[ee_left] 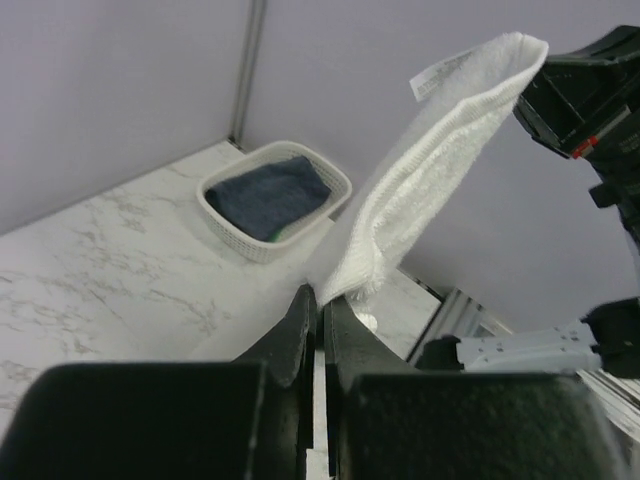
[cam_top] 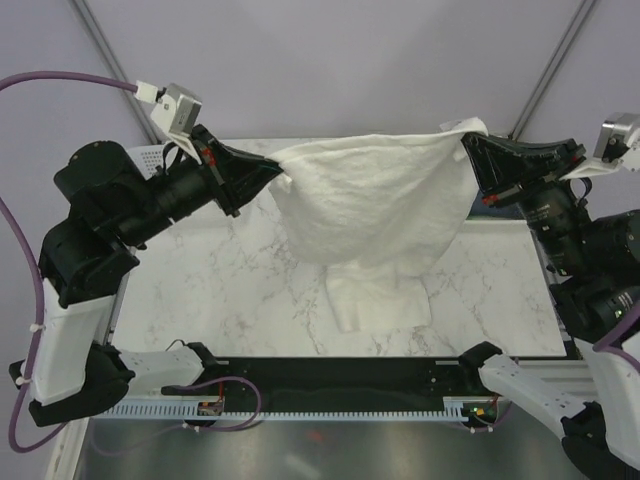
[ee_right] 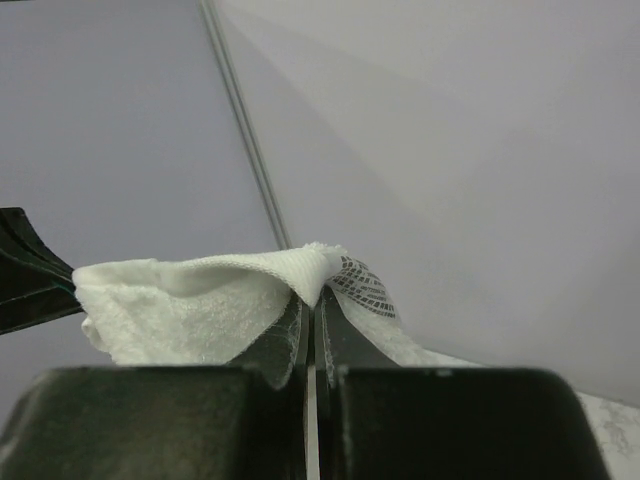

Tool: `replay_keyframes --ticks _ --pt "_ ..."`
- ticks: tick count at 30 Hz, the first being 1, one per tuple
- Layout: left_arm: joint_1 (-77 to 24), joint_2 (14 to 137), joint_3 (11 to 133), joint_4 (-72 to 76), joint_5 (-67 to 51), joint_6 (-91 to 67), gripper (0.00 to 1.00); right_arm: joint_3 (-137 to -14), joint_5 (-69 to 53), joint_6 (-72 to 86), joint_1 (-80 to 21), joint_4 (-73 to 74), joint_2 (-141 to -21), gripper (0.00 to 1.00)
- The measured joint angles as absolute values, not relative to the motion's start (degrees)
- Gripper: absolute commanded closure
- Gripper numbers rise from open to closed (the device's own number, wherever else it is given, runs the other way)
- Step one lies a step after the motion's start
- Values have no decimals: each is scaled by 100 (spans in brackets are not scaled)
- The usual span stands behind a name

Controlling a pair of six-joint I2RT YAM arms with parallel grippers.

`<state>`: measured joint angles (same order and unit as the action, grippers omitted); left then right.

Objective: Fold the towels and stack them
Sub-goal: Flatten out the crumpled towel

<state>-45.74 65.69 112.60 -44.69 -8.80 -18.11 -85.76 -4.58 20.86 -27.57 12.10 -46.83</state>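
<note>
The large cream-white towel [cam_top: 375, 205] hangs stretched between both arms above the marble table [cam_top: 220, 290], and its lower end rests flat on the tabletop [cam_top: 375, 298]. My left gripper [cam_top: 280, 172] is shut on the towel's left top corner [ee_left: 350, 280]. My right gripper [cam_top: 466, 140] is shut on the right top corner [ee_right: 310, 265], where a printed label shows. A dark navy-blue towel [ee_left: 270, 195] lies in a white mesh basket [ee_left: 245, 243] in the left wrist view, with a sliver of green under it.
A second white mesh basket [cam_top: 150, 158] peeks out behind the left arm. A black rail [cam_top: 340, 378] and a cable tray [cam_top: 330, 408] run along the near table edge. Grey backdrop walls stand behind the table.
</note>
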Motion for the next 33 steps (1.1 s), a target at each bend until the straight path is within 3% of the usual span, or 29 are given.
replay_keyframes --ticks 5,7,14,18,25,33 --pt "-4333 7408 12090 -4421 231 -1232 98 -9017 -8 1505 -2751 972 -5708 100" --pt "-3747 7964 12322 -4324 349 -1094 98 -9356 255 1214 -2727 904 -6466 100" --pt "-2300 9894 12608 -3492 770 -919 98 -11627 259 860 -2121 814 -9588 100" --pt "-2189 10250 12958 -3181 735 -906 98 -12420 233 882 -1793 869 -10381 100" --pt "-2233 9384 13045 -2161 233 -1090 98 -12547 211 1098 -1734 366 -9745 100" --pt "-2355 7310 12311 -1918 -1754 -1682 98 -11719 -1061 1649 -1863 600 -7188 100"
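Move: Both hands already hold the white towel's upper edge, gripped some 27 cm apart. Its middle hangs about 28 cm below them, roughly 13 cm to the left hand's right and 14 cm to the right hand's left, with the lower end lying on the table. The bare table they fling it over is about 32 cm ahead, midway between them and some 55 cm below. The left basket sits about 38 cm ahead of the left hand and 29 cm left; the right basket, 35 cm ahead of the right hand and 20 cm right. Fling both grippers fast forward over the table, about 30 cm and sinking a little, turning the left counter-clockwise and the right clockwise so the fingers point outward. Then whip both back nearly as far while rising some 20 cm, tipping the fingertips up and easing the left gripper leftward to stretch the held edge. Keep both pinches shut. ##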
